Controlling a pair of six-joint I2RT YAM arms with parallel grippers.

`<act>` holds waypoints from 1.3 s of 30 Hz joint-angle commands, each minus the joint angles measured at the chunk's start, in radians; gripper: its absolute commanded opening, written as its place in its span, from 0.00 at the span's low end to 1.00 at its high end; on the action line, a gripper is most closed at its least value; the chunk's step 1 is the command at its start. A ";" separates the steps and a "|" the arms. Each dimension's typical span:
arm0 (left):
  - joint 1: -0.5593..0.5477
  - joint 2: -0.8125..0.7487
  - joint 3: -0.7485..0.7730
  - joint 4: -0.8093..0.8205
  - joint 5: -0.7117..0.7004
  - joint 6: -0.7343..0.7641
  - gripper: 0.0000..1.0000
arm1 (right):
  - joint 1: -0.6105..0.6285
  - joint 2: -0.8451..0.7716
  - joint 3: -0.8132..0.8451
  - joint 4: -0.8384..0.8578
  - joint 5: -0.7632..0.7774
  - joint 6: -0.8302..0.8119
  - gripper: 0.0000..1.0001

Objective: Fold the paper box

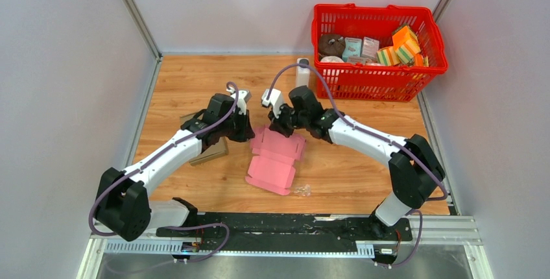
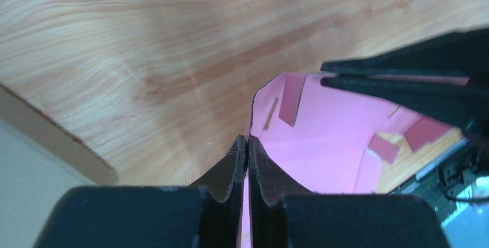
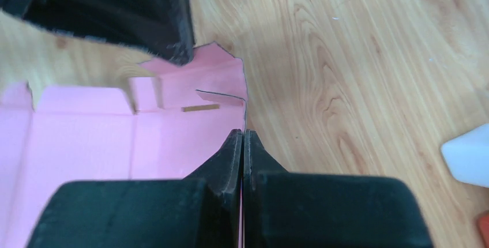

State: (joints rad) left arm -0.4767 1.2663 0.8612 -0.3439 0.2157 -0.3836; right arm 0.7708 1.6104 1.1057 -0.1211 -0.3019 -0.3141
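The paper box [image 1: 275, 159] is a flat pink die-cut sheet lying on the wooden table between the two arms. My left gripper [image 1: 249, 130] and my right gripper [image 1: 277, 127] are close together at its far edge, near the left end. In the left wrist view the left gripper [image 2: 248, 139] is shut on the pink paper box [image 2: 323, 144], a thin pink edge showing between the pads. In the right wrist view the right gripper [image 3: 243, 133] is shut on the paper box [image 3: 115, 144] edge too. The far edge of the sheet is lifted off the table.
A red basket [image 1: 376, 71] with several packaged items stands at the back right. A white bottle [image 1: 302, 72] stands just left of it. Flat brown cardboard [image 1: 207, 152] lies under the left arm. A small clear scrap [image 1: 302, 191] lies near the sheet's front corner.
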 commanded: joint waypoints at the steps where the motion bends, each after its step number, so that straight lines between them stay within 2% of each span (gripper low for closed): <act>1: 0.070 0.002 -0.016 0.111 -0.042 -0.090 0.27 | 0.068 -0.020 -0.028 0.221 0.237 -0.127 0.00; 3: 0.075 -0.007 -0.019 0.115 -0.021 -0.095 0.37 | 0.097 0.011 -0.011 0.196 0.320 -0.154 0.00; 4: 0.075 -0.016 -0.025 0.118 -0.012 -0.090 0.38 | 0.117 0.017 -0.007 0.201 0.358 -0.170 0.00; 6: 0.075 -0.067 -0.040 0.150 0.002 -0.083 0.38 | 0.124 0.019 -0.015 0.210 0.379 -0.189 0.00; 9: 0.075 -0.134 -0.071 0.207 0.057 -0.075 0.28 | 0.124 0.009 -0.024 0.224 0.365 -0.192 0.00; 14: 0.064 -0.128 -0.036 0.201 0.160 -0.087 0.28 | 0.125 0.006 -0.012 0.213 0.333 -0.198 0.00; 19: 0.009 -0.085 -0.015 0.209 0.082 -0.055 0.35 | 0.125 0.006 0.017 0.163 0.259 -0.172 0.00; 27: -0.033 -0.008 0.035 0.177 -0.044 0.025 0.38 | 0.125 0.005 0.023 0.140 0.227 -0.161 0.00; 33: -0.045 -0.051 0.036 0.128 -0.107 0.057 0.36 | 0.124 0.009 0.020 0.127 0.219 -0.163 0.00; 39: -0.045 -0.088 0.042 0.080 -0.125 0.051 0.38 | 0.125 0.014 0.025 0.126 0.207 -0.158 0.00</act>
State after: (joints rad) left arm -0.5198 1.2228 0.8577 -0.2375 0.1272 -0.3565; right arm 0.8951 1.6218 1.0874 -0.0109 -0.0692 -0.4759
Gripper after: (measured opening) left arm 0.374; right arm 0.008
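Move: The pink box's far-left corner flap is right at the left fingertips, about 2 cm right and 1 cm ahead. The brown box lies some 15 cm left of the left hand, level fore-and-aft; the pink box's near panel sits about 6 cm right and 12 cm back. From the right hand, already pinching the far edge, that flap is about 3 cm left and 2 cm back; the white bottle stands some 11 cm right and 14 cm ahead. The pink box's far edge stays pinched in the shut right fingers, which shift about 2 cm left and tilt some 15 degrees, tips swinging forward and slightly up. At the corner flap the left fingers part to about a third open: that hand jogs forward-left, rises about 4 cm while swinging back and right, then eases forward and down to hover with its open tips about the flap. ##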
